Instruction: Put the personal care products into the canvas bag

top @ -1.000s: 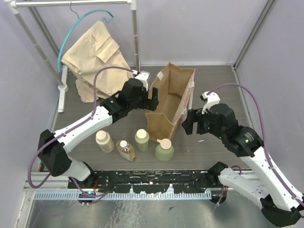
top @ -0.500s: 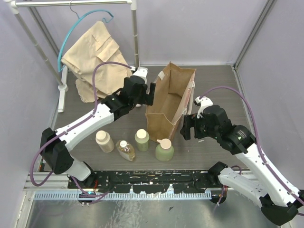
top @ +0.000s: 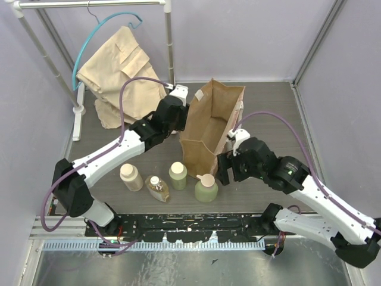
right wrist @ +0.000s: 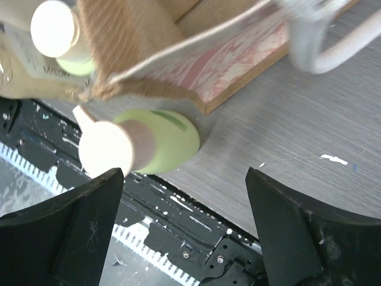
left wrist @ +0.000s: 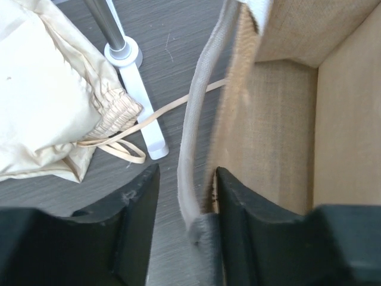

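The canvas bag point(top: 213, 122) stands upright and open at mid-table. My left gripper point(top: 186, 119) straddles its left rim. In the left wrist view the gripper point(left wrist: 186, 179) is open and partly narrowed, with the whitish strap point(left wrist: 191, 137) and the bag wall point(left wrist: 262, 125) between its fingers and a gap on the left side. In front of the bag stand the cream bottle point(top: 131, 177), the amber bottle point(top: 158, 188), the green cylinder point(top: 177, 175) and the rounder green bottle point(top: 206, 189). My right gripper point(top: 221, 170) is wide open and empty just right of the rounder green bottle point(right wrist: 164, 140).
A beige garment point(top: 118, 68) hangs on a teal hanger from the white rack, whose post foot point(top: 77, 116) stands at the left. A black rail point(top: 190, 229) runs along the near edge. The bag's right strap point(right wrist: 324, 44) sticks out by the bag's upper rim.
My left gripper has shifted only a little at the bag's left rim and its jaws have narrowed. My right arm has swung left and nearer, down beside the rounder green bottle.
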`<action>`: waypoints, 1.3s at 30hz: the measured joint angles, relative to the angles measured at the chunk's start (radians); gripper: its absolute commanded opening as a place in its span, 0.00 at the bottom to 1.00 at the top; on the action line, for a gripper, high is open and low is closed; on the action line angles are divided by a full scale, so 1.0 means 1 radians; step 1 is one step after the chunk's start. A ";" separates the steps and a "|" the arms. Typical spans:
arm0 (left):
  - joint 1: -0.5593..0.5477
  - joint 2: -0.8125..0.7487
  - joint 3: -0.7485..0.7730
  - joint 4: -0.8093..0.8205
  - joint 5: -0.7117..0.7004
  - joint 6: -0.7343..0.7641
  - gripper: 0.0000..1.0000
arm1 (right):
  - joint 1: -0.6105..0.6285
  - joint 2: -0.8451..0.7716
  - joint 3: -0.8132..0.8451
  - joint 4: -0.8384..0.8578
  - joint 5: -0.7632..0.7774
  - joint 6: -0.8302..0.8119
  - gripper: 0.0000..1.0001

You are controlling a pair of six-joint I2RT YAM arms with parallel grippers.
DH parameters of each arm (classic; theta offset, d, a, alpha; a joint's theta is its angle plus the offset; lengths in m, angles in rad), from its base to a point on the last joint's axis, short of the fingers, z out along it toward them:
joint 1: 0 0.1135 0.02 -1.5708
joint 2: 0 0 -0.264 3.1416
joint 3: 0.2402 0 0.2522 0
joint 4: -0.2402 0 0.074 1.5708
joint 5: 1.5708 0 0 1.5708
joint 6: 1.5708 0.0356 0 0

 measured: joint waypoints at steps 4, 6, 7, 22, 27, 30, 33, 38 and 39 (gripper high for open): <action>0.000 0.020 0.001 -0.002 0.009 -0.001 0.15 | 0.213 0.076 0.005 0.000 0.100 0.063 0.92; 0.000 0.027 0.001 -0.005 0.014 0.002 0.10 | 0.303 0.130 0.015 0.000 0.149 0.089 0.93; 0.000 0.029 0.001 -0.008 0.016 0.002 0.08 | 0.340 0.160 0.019 0.003 0.171 0.101 0.93; 0.000 0.021 0.013 -0.030 0.042 0.002 0.00 | 0.419 0.315 0.027 0.079 0.287 0.146 0.93; 0.000 0.001 0.001 -0.031 0.042 0.002 0.00 | 0.419 0.345 0.019 0.108 0.287 0.145 0.87; 0.000 -0.006 -0.006 -0.031 0.042 0.001 0.00 | 0.419 0.352 0.000 0.111 0.285 0.145 0.84; 0.000 -0.008 -0.012 -0.031 0.041 0.000 0.00 | 0.419 0.352 -0.016 0.108 0.285 0.145 0.76; 0.001 -0.008 -0.013 -0.031 0.041 -0.006 0.00 | 0.419 0.351 -0.023 0.101 0.278 0.146 0.60; 0.001 -0.008 -0.013 -0.031 0.041 -0.007 0.00 | 0.419 0.349 -0.023 0.102 0.278 0.144 0.57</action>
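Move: The pump bottle I want lies about 7 cm left of my right hand, some 4 cm back and 9 cm below. From this hand the green bottle is 19 cm left and 2 cm ahead, low like the pump bottle; the canvas bag's middle is about 15 cm ahead, 4 cm left and 5 cm down. The bag's left rim is just ahead, right of and below my left hand, 1 cm each way; the rack's foot is 10 cm ahead, 4 cm left, 17 cm down. I swing my right hand left past the bag's near end and down to the pump bottle, about 7 cm each way and some 3 cm back, rolling its left side down 15 degrees; with the open fingers straddling the bottle, I start to close them. Meanwhile my left hand dips about 1 cm, shuts on the bag's left rim and keeps it pinched. ##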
